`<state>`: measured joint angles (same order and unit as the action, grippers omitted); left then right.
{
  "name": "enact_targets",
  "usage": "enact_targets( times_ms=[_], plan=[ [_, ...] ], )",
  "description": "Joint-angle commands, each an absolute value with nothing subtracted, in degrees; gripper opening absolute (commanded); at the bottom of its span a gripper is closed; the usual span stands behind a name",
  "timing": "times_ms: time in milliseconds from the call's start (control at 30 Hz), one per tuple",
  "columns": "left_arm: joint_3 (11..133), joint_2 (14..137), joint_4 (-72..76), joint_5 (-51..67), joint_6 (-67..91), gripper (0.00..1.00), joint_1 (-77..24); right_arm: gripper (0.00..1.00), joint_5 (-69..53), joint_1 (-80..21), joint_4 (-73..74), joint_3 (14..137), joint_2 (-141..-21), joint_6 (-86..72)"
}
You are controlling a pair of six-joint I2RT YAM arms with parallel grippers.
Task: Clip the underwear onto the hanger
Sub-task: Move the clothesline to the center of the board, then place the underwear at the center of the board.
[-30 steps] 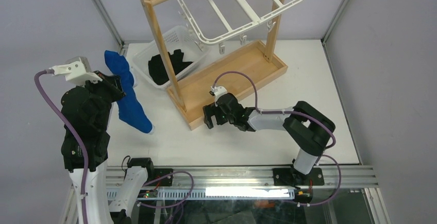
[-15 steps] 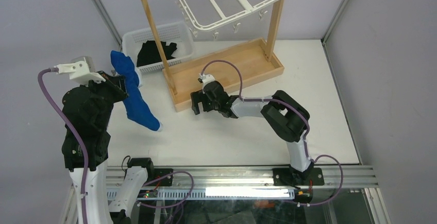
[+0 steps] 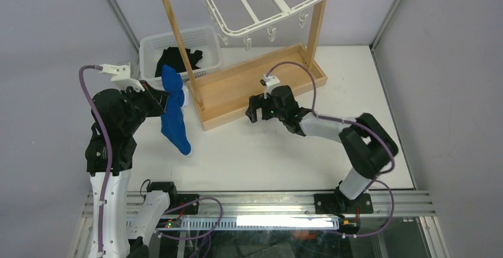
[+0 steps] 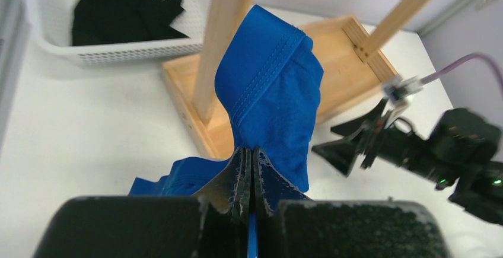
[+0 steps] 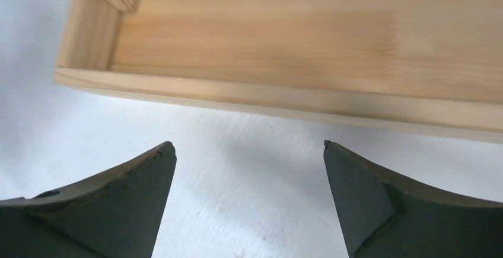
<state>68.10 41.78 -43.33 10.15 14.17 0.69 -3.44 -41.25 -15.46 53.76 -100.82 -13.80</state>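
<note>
The bright blue underwear [image 3: 173, 115] hangs bunched from my left gripper [image 3: 159, 96], which is shut on it just left of the wooden rack's near post. In the left wrist view the fabric [image 4: 270, 101] rises from between the closed fingertips of the left gripper [image 4: 251, 151]. The white hanger [image 3: 270, 3] hangs from the top of the rack, with small clips [image 3: 272, 32] dangling along its near bar. My right gripper [image 3: 256, 110] stands open and empty, low over the table beside the rack's base. In the right wrist view the right gripper [image 5: 249, 145] has bare table between its fingers.
The tall wooden rack has a tray-like base [image 3: 261, 80] and two posts [image 3: 178, 38]. A white basket [image 3: 148, 47] holding a black garment [image 3: 178, 56] sits behind the left post. Grey walls enclose the table on three sides.
My left arm has carried the underwear right, close to the rack's near post. My right gripper has moved right along the rack's base. The rack and basket have not moved in the last half second.
</note>
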Motion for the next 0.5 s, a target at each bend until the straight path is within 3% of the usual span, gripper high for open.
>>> enact_targets(
  times_ms=[0, 100, 167, 300, 467],
  plan=[
    [65.8, 42.4, -37.2, 20.9, 15.0, 0.0, 0.0, 1.0, -3.6, -40.5, -22.5, 48.4, -86.0, -11.5],
    [63.9, 42.6, -34.7, 23.2, 16.8, 0.0, -1.0, 1.0, -3.7, -39.6, -18.0, 45.7, -80.0, -11.2],
    [62.3, 42.2, -32.0, 23.0, 18.5, 0.0, -2.9, 1.0, 2.8, -38.9, -14.4, 44.7, -76.9, -15.9],
    [59.6, 43.3, -27.4, 17.8, 21.9, 0.0, -12.0, 1.0, 4.9, -37.9, -11.2, 41.5, -70.9, -17.2],
    [55.9, 48.1, -17.4, 13.5, 24.4, 0.0, -26.7, 1.0, -8.8, -36.5, -8.9, 38.7, -62.7, -14.8]
  ],
)
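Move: The left hand already holds the blue underwear. The hanger's nearest clip is about 22 cm ahead, 21 cm right and slightly above; the stand's left post is roughly 18 cm ahead and 4 cm right, its middle some 8 cm lower. From the empty right hand, the underwear is about 20 cm left, 12 cm back and 22 cm up, and the wooden board's middle 16 cm ahead, 3 cm right and 5 cm below. Left hand carries the underwear some 11 cm right, turning clockwise; open right hand climbs 10 cm, drawing right. ##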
